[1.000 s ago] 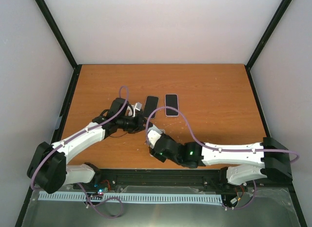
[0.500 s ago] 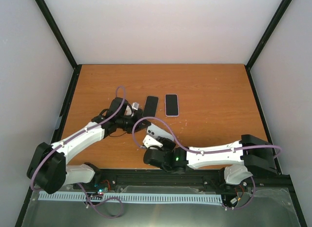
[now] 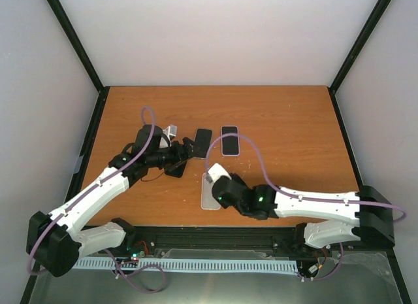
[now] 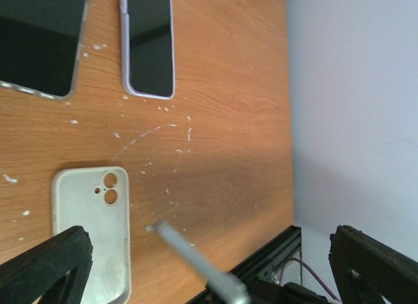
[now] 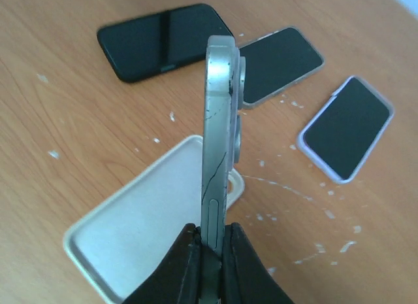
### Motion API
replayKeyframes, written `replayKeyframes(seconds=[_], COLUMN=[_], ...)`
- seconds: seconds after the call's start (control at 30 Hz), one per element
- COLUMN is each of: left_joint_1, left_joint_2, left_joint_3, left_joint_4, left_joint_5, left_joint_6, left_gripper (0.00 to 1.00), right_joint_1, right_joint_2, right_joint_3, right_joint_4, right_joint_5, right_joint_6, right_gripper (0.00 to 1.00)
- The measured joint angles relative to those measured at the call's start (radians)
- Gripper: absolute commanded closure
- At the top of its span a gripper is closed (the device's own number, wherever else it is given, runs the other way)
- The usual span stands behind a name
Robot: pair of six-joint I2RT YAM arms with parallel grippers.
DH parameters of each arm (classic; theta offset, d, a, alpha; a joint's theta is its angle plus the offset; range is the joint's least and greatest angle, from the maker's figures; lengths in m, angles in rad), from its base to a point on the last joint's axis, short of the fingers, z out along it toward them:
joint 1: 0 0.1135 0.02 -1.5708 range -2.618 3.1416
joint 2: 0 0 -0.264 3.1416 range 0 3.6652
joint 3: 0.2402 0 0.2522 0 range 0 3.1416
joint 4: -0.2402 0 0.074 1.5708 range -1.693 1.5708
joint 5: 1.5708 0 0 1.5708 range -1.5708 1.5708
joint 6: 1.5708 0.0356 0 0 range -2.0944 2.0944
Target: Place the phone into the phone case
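Note:
My right gripper (image 5: 210, 265) is shut on the phone (image 5: 219, 140), holding it upright and edge-on by its lower end. The phone's silver side has a thin crack line. Directly beneath it the white phone case (image 5: 140, 225) lies flat on the table, open side up. From above, the case (image 3: 209, 199) lies beside the right gripper (image 3: 224, 188). My left gripper (image 3: 185, 153) hovers open to the left. Its black fingers (image 4: 46, 268) frame the case (image 4: 91, 238) and the blurred phone (image 4: 196, 268), with nothing between them.
Three other phones lie screen-up behind the case: a black one (image 5: 163, 42), a grey-edged one (image 5: 277, 62) and a lilac-edged one (image 5: 346, 127). White flecks speckle the wooden table (image 3: 287, 127). Black frame rails and pale walls bound it.
My left gripper has opened and shifted slightly left and away. My right gripper has shut on the phone and now holds it over the case.

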Motion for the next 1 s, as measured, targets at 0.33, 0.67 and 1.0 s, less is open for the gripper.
replayKeyframes(seconds=[0.33, 0.67, 1.0], left_joint_1=[0.000, -0.002, -0.029], left_joint_2=[-0.095, -0.018, 0.117], left_joint_3=[-0.100, -0.331, -0.365], left_joint_4=[-0.031, 0.145, 0.299], left_joint_5=[-0.100, 0.008, 0.053], left_joint_6=[0.041, 0.037, 0.031], left_gripper=[0.07, 0.28, 0.32], right_joint_1=[-0.340, -0.415, -0.496], right_joint_2=[-0.099, 0.085, 0.129], right_joint_3=[-0.040, -0.142, -0.244], right_joint_4=[0.066, 0.256, 0.439], right_joint_5=[-0.542, -0.867, -0.965], right_joint_6=[0.391, 0.741, 0.874], right_gripper=[0.97, 0.97, 0.97])
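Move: Above the case's middle, about 13 cm up and some 4 cm to its right, the right hand already holds the phone pinched by a long edge; the case lies about 1 cm ahead of this hand. Beyond it are the clear-cased phone, 22 cm ahead and 8 left of the hand, and the black phone, 16 ahead and 15 left. From the empty left hand the case is roughly 6 cm back, 6 right and 20 below. Rolling the held phone over by nearly 80 degrees, the right hand first lifts and reaches forward slightly, then sinks about 10 cm towards the case, its fingers swinging round to point left and down with the grip kept. The left hand comes down some 13 cm and slightly back to the case's left side, its wide fingers narrowing partway, touching nothing visible. ##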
